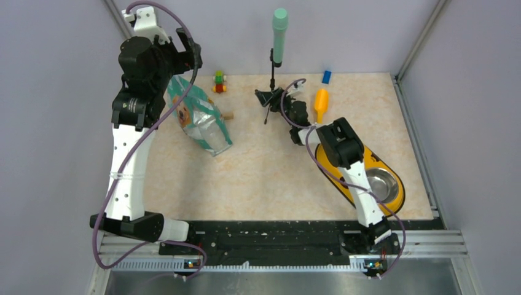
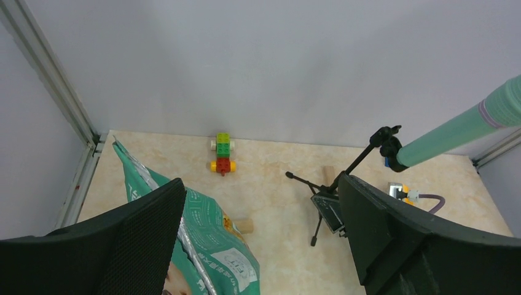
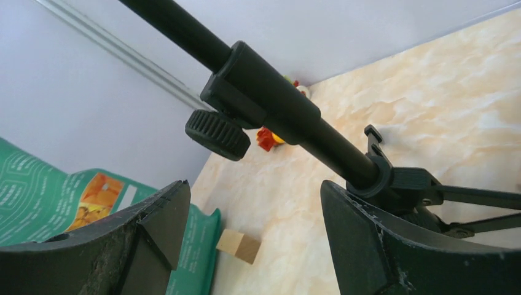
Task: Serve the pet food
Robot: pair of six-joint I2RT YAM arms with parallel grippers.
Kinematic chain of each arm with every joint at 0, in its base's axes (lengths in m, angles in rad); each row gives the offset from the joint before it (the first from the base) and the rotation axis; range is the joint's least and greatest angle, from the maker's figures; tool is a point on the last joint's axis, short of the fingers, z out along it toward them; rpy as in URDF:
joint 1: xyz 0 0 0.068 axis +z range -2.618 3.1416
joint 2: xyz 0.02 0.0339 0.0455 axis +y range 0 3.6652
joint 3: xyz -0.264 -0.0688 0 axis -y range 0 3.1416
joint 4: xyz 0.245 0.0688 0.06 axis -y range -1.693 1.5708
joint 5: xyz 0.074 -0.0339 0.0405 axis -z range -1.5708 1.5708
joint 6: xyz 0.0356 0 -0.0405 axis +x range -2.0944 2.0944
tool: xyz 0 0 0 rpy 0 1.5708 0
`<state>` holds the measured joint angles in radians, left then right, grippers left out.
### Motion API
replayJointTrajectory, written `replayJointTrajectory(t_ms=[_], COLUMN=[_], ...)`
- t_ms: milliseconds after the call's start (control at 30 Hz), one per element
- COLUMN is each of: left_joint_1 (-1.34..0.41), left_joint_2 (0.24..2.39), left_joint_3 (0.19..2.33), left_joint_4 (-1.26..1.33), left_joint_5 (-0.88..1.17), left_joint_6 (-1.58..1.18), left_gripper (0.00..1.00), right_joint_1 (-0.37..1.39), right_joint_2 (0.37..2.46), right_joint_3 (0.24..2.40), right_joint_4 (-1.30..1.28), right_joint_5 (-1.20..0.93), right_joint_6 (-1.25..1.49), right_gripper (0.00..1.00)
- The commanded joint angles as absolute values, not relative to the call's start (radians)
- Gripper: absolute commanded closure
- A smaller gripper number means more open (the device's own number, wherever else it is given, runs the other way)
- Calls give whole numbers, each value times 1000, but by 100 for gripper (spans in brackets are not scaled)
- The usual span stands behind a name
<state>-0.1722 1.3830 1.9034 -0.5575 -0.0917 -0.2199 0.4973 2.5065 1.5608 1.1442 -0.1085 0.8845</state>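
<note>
The pet food itself is hidden; only its teal-and-white pouch [image 1: 199, 117] with a dog's face shows, leaning on the table at the left [image 2: 209, 239]. My left gripper [image 1: 187, 52] hangs high above the pouch's top, open, with nothing between its fingers [image 2: 261, 184]. The right gripper [image 1: 275, 98] is low at the foot of a black tripod [image 1: 269, 98], open too [image 3: 255, 190]. The tripod's stem [image 3: 276, 110] crosses just above its right finger [image 3: 368, 246]. A steel bowl [image 1: 382, 184] in an orange holder sits at the right, beside the right arm.
An orange scoop [image 1: 321, 101] and a blue block [image 1: 326, 76] lie at the back right. A toy of stacked bricks [image 1: 219, 82] stands at the back. A small wooden cube [image 1: 228, 115] lies by the pouch. The tripod carries a green cylinder [image 1: 279, 34]. Walls close three sides.
</note>
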Motion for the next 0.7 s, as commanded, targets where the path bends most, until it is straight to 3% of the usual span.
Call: replayJointTrajectory(t_ms=[0, 467, 667], left_joint_1=[-172, -172, -172], left_joint_2=[1345, 1364, 1410], left_joint_3=[1903, 1911, 1974], left_joint_4=[-556, -590, -669], left_joint_5=[-114, -152, -223], left_joint_6=[-201, -250, -287], left_gripper=[2, 2, 2], right_joint_1=[453, 405, 400], right_joint_2=[2553, 2589, 2445], right_joint_3=[1635, 1752, 1583], right_joint_4=[1054, 971, 1076], right_joint_5=[-69, -94, -231], right_joint_6=[838, 794, 822], right_gripper=[20, 20, 19])
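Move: The tripod's hub sits at the right hand's open fingers, about 3 cm ahead of the hand and 3 cm lower. A wooden block lies some 6 cm ahead and 5 cm to the right, the yellow scoop about 21 cm right and 2 cm back, the blue block about 24 cm right and 13 cm ahead, all roughly 8 cm below. From the left hand the hub is some 20 cm ahead, 22 cm right and 40 cm down. The tripod with the teal tube is still being shoved along the table towards its far edge by the right hand's parted fingers, low on the stand: about 5 cm forward and 3.5 cm to the right. The hand slows, then starts to draw back by nearly 1 cm, fingers staying open. The left hand, empty, sinks some 2 cm and tips slightly down. ##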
